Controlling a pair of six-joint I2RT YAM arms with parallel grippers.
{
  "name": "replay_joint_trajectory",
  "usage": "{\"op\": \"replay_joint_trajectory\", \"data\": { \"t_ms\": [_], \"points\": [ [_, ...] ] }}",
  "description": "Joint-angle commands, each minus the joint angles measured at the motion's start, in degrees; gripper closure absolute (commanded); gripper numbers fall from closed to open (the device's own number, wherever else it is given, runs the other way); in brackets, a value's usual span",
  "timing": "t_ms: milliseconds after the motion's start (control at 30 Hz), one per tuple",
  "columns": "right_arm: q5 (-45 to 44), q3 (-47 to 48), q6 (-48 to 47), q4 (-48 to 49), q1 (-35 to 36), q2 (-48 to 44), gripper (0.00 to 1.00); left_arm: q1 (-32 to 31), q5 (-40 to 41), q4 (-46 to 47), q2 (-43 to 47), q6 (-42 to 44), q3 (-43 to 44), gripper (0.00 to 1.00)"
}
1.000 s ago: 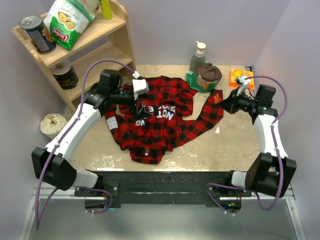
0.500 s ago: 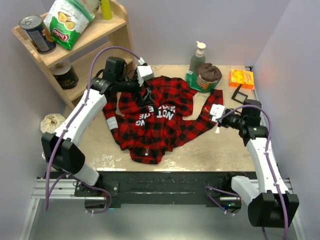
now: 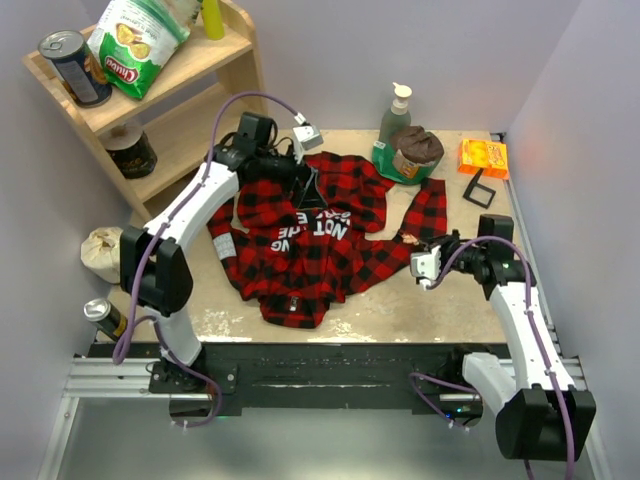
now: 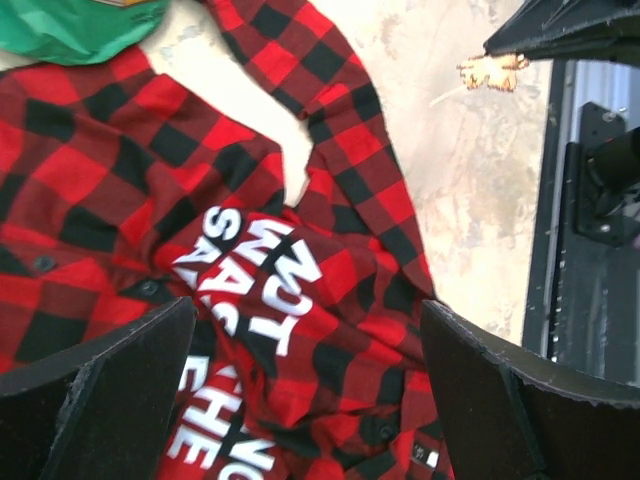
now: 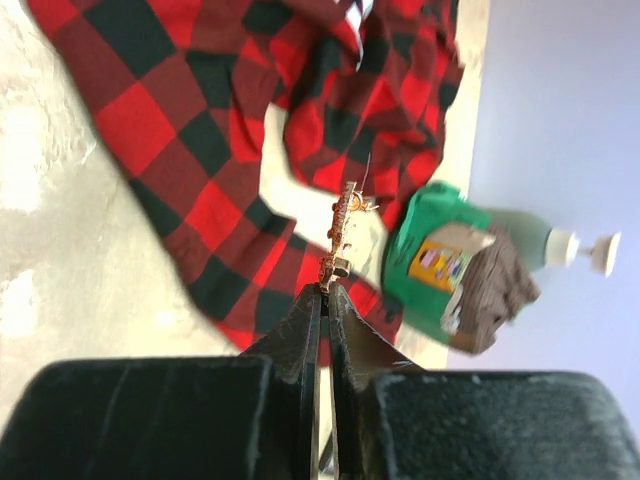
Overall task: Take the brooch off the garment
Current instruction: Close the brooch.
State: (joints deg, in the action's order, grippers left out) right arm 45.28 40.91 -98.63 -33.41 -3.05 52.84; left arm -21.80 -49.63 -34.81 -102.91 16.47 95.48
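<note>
The garment (image 3: 320, 250), a red-and-black plaid shirt with white letters, lies crumpled mid-table. My right gripper (image 3: 410, 241) is shut on the brooch (image 3: 407, 237), a tiny gold-tan ornament, just off the right sleeve's edge. In the right wrist view the brooch (image 5: 340, 232) sticks out past the pinched fingertips of that gripper (image 5: 325, 288), with the plaid sleeve (image 5: 150, 110) behind. The left wrist view shows the brooch (image 4: 492, 70) against bare tabletop, apart from the shirt (image 4: 100, 170). My left gripper (image 3: 306, 187) hangs open over the shirt's upper part, jaws wide around nothing (image 4: 310, 400).
At the back stand a green soap bottle (image 3: 395, 115), a brown cloth lump (image 3: 417, 148), an orange packet (image 3: 482, 157) and a small black frame (image 3: 479, 188). A wooden shelf (image 3: 230, 60) with chips and cans fills the back left. A pale sack (image 3: 105, 248) and a can (image 3: 103, 315) lie off the left edge.
My right gripper has drawn back from the sleeve cuff toward the near left, carrying the brooch. My left gripper has swung farther back and right over the shirt, still open.
</note>
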Motion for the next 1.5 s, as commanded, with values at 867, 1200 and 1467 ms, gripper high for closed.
{"op": "replay_joint_trajectory", "data": {
  "t_ms": [867,1200,1467],
  "points": [
    [10.7,5.8,-38.6,-12.9,-4.3,5.3,1.00,-11.8,1.5,8.2,-4.2,-4.7,-5.8,0.00],
    [-1.5,10.6,-15.0,-3.6,-4.3,5.0,1.00,-11.6,11.9,-13.1,-6.7,2.8,8.8,0.01],
    [-4.7,6.8,-2.7,12.7,-4.3,-7.2,1.00,-11.6,10.8,-17.8,-5.9,5.4,12.2,0.01]
  ]
}}
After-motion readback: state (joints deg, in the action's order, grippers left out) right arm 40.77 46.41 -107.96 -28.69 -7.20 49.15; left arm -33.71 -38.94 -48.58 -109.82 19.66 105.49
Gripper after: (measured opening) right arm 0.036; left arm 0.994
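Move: The brooch hangs just past the right hand's shut fingertips, about 1 cm ahead, 2 cm left and 1 cm below. From the open left hand it lies some 20 cm right, 8 cm back and 6 cm lower. The white lettering is 5 cm back of the left hand, 1 cm right, some 20 cm down. The sleeve cuff is 12 cm ahead of the right hand, 2 cm right, some 15 cm down; the green bag 18 cm ahead, 3 cm left, 12 cm down. Right hand, still pinching the brooch, draws back 6 cm, then forward-up; open left dips back-right, partly returns. ##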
